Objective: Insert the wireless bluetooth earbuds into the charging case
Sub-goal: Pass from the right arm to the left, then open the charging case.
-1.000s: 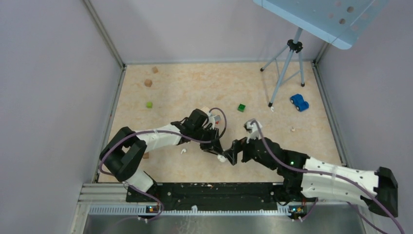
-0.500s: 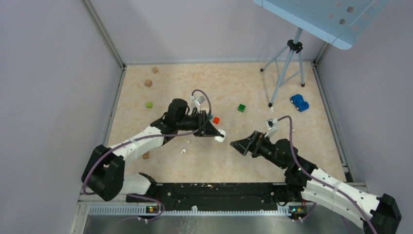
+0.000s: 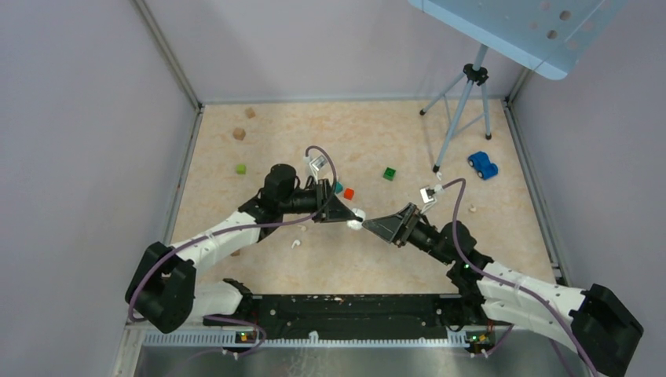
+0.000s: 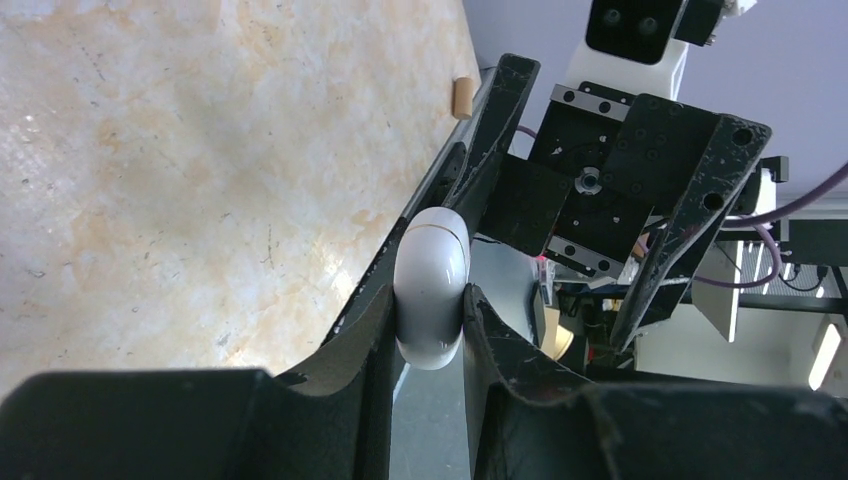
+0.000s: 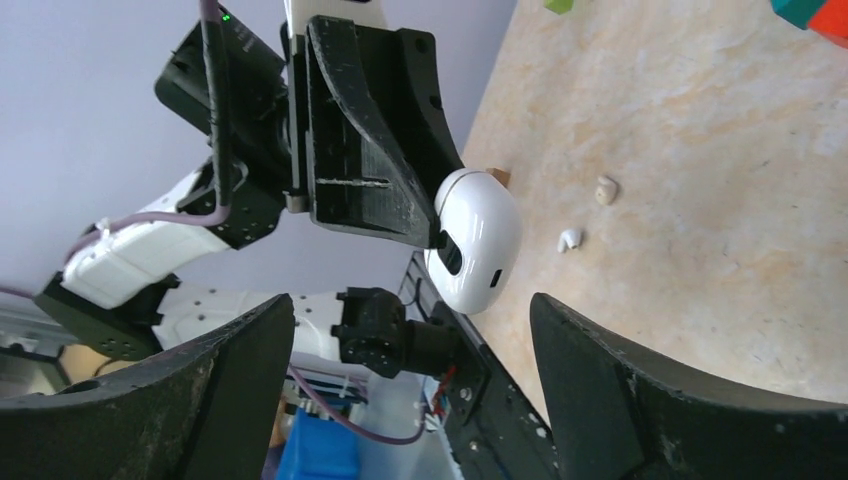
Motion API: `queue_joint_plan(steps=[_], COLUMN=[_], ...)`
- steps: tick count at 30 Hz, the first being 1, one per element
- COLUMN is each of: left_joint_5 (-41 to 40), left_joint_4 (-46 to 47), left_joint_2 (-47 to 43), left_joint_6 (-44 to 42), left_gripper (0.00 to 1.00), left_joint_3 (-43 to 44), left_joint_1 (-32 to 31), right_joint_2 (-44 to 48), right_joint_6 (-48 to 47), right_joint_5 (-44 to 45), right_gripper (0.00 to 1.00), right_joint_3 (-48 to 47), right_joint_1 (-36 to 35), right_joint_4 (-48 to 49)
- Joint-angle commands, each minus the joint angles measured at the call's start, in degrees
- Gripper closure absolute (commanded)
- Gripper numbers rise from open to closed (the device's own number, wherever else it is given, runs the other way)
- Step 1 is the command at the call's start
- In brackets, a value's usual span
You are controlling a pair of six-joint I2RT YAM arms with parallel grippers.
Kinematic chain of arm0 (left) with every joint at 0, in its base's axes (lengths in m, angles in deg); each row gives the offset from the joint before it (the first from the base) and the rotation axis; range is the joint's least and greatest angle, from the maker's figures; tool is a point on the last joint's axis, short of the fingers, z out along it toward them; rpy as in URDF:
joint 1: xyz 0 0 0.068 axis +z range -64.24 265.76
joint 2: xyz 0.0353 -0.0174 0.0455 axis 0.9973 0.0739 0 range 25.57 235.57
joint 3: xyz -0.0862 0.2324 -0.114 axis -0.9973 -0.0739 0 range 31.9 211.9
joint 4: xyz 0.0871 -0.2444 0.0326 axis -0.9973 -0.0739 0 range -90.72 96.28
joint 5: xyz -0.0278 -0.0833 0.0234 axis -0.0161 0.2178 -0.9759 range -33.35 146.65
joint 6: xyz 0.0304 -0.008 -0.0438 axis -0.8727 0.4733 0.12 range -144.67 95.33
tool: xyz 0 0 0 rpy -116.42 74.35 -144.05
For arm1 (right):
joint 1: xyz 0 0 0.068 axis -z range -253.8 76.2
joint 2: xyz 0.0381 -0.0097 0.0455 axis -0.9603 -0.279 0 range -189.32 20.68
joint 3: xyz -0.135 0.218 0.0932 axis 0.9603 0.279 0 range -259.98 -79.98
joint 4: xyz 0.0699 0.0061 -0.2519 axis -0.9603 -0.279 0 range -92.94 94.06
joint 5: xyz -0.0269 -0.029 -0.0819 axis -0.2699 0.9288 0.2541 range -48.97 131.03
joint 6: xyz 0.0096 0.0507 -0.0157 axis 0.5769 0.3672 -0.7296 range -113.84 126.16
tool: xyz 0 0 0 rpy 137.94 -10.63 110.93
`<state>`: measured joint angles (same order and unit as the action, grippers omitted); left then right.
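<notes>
The charging case (image 3: 358, 218) looks glossy white here, rounded, with a seam line round it. It hangs above the table, pinched between the fingers of my left gripper (image 3: 350, 217). The left wrist view shows the case (image 4: 432, 290) squeezed in my left gripper (image 4: 430, 335). My right gripper (image 3: 371, 224) faces it from the right, open, jaws wide and apart from the case (image 5: 478, 240); nothing lies inside my right gripper (image 5: 412, 300). One white earbud (image 3: 295, 244) lies on the table below the left arm, also in the right wrist view as the earbud (image 5: 570, 238), next to a small pale piece (image 5: 605, 188).
Red cube (image 3: 349, 193) and teal cube (image 3: 338, 188) sit just behind the left gripper, a green cube (image 3: 390, 173) further right. A lime cube (image 3: 240, 168) and wooden blocks (image 3: 239, 133) lie far left. A tripod (image 3: 463, 118), blue toy car (image 3: 482, 165) and beige bead (image 3: 472, 208) are at right.
The left gripper carried the case up and back from the near middle of the table. The right gripper drew away, then swung up to face the case from the right.
</notes>
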<state>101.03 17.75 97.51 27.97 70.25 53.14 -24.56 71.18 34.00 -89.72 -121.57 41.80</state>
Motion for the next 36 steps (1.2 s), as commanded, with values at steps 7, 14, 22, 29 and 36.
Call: queue_joint_plan(steps=[7, 14, 22, 29, 36], left_joint_5=[5.3, 6.9, 7.4, 8.9, 8.6], left_joint_4=[6.5, 7.8, 9.1, 10.6, 19.1], left_joint_2=[-3.5, -3.7, -3.5, -2.7, -3.8], left_joint_6=[2.8, 3.9, 4.7, 5.7, 10.3], left_gripper=[1.00, 1.00, 1.00, 1.00, 1.00], left_joint_3=[0.3, 0.6, 0.4, 0.3, -2.8], left_joint_1=[0.4, 0.4, 0.4, 0.4, 0.5], right_joint_2=[-3.9, -8.1, -13.5, -16.8, -18.6], right_joint_6=[4.0, 4.1, 5.2, 7.1, 7.7], right_joint_5=[-0.9, -2.4, -3.9, -3.6, -3.4], right_gripper=[0.23, 0.39, 0.53, 0.85, 1.00], right_joint_3=[1.2, 0.6, 0.2, 2.3, 4.0], right_joint_1=[1.1, 1.2, 1.1, 1.2, 1.9], right_joint_4=[13.6, 18.9, 25.5, 34.1, 36.3])
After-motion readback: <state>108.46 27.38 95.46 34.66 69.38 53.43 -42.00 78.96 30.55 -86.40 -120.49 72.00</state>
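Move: The charging case, already clamped in the left fingertips, sits about 2 cm to the right of the left hand point and 1 cm below; the right hand's open fingers wait some 5 cm right, 3 cm back and 2 cm above that left point. From the right hand, the case is roughly 3 cm ahead, 3 cm left and 3 cm below. The near earbud lies about 16 cm left of the case and 2 cm nearer, the far earbud 13 cm left and 2 cm farther out, the red block 12 cm beyond the case and 1 cm left, all some 15 cm lower than the case. The charging case is carried up about 4 cm and a little back by the left hand, which keeps its grip and tilts its fingers up some 10 degrees, bringing the case between the right fingers. The right hand eases about 1.5 cm up and slightly left, rolls around 10 degrees with its left side rising, and closes from wide open to pinch the case's free part. ##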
